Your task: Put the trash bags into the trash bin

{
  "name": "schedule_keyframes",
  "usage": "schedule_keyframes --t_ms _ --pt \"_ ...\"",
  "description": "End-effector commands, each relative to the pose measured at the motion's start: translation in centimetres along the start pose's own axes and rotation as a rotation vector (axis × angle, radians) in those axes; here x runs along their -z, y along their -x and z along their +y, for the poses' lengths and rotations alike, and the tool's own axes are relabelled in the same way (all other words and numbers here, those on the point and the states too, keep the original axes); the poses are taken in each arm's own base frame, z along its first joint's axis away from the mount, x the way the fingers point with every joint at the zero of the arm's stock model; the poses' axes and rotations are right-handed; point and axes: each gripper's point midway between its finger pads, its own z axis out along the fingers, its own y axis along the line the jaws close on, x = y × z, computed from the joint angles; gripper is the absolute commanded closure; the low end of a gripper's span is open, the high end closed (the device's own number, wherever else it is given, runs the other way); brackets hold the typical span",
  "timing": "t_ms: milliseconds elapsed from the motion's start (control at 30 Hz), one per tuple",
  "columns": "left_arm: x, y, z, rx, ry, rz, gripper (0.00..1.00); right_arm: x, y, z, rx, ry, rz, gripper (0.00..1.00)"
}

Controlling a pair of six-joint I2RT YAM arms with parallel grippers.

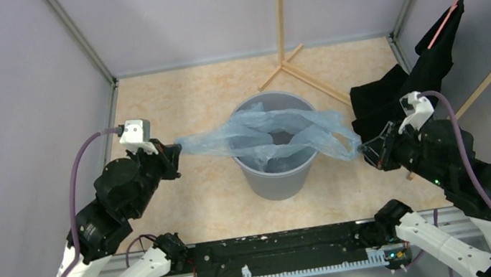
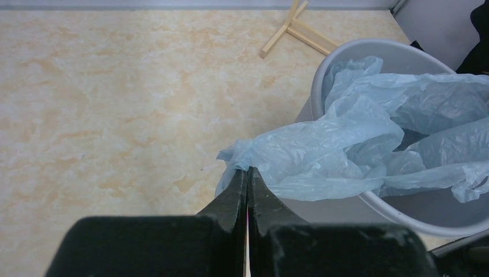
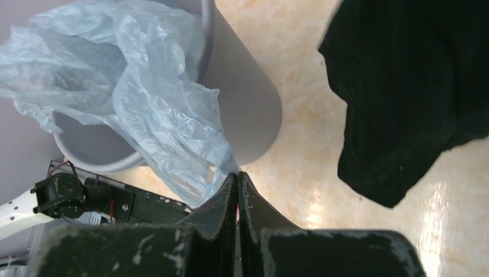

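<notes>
A thin light-blue trash bag (image 1: 267,135) (image 2: 340,144) (image 3: 155,109) is stretched across the top of the round grey trash bin (image 1: 278,177) (image 2: 346,57) (image 3: 248,98), its middle sagging into the bin. My left gripper (image 1: 177,150) (image 2: 248,171) is shut on the bag's left end, just left of the bin. At the bin's right side my right gripper (image 1: 362,149) (image 3: 237,175) is shut on the bag's right end. Both ends hang outside the rim.
A black cloth garment (image 1: 429,76) (image 3: 415,92) hangs from a rail at the right, close behind my right arm. A wooden stand (image 1: 286,60) (image 2: 294,29) rises behind the bin. Grey walls close in the tan floor (image 1: 180,104) on three sides.
</notes>
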Motion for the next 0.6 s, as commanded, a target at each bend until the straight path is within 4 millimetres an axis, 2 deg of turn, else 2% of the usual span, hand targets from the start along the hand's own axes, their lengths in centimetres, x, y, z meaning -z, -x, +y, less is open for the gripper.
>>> schedule_keyframes --t_ms 0,167,233,300,333,367,467,500,567 --pt "0.9 -1.2 -0.3 0.045 -0.04 0.026 1.0 1.6 -2.2 -2.1 -0.08 -0.088 0.048 1.0" --pt "1.4 -2.8 -0.5 0.059 -0.077 0.062 1.0 3.5 -2.8 -6.0 -0.22 -0.308 -0.007 1.0" --pt "1.3 -3.9 -0.7 0.075 -0.09 0.087 1.0 3.8 -3.0 -6.5 -0.28 -0.324 -0.036 1.0" --pt "1.2 -4.8 -0.9 0.089 -0.103 0.107 1.0 3.5 -3.3 -6.0 -0.315 -0.278 -0.051 1.0" --pt "1.2 -5.0 -1.0 0.095 -0.109 0.11 1.0 3.1 -3.4 -4.8 -0.286 -0.198 -0.042 1.0" --pt "1.3 -4.8 -1.2 0.102 -0.118 0.103 1.0 2.6 -3.4 -3.0 -0.236 -0.085 -0.026 0.94" --pt "1.2 -4.1 -1.6 0.106 -0.135 0.081 1.0 1.9 -3.1 4.7 -0.103 0.345 0.039 0.67" --pt "1.2 -4.0 -1.6 0.103 -0.133 0.082 1.0 2.0 -2.8 6.3 -0.081 0.436 0.041 0.58" --pt "1.0 -4.0 -1.5 0.095 -0.122 0.086 1.0 1.9 -1.6 7.5 -0.046 0.499 -0.007 0.39"
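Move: The trash bin's middle lies about 24 cm to the right of my left hand, some 4 cm ahead and 20 cm below; from my right hand it is about 20 cm left, 10 cm ahead and 17 cm below. The trash bag is held between my hands, its middle over the bin's mouth, roughly 22 cm right of my left hand, 2 cm ahead and 7 cm below. The black cloth lies about 16 cm right of my right hand, 14 cm ahead and 18 cm below. Keeping its end of the bag pinched, my left hand sinks about 5 cm beside the bin and draws back half as far. My right hand first pulls away from the bin, back, right and down by about 5, 3 and 3 cm, then swings some 6 cm left again with its fingers opening to roughly half, its grip on the bag ended. ##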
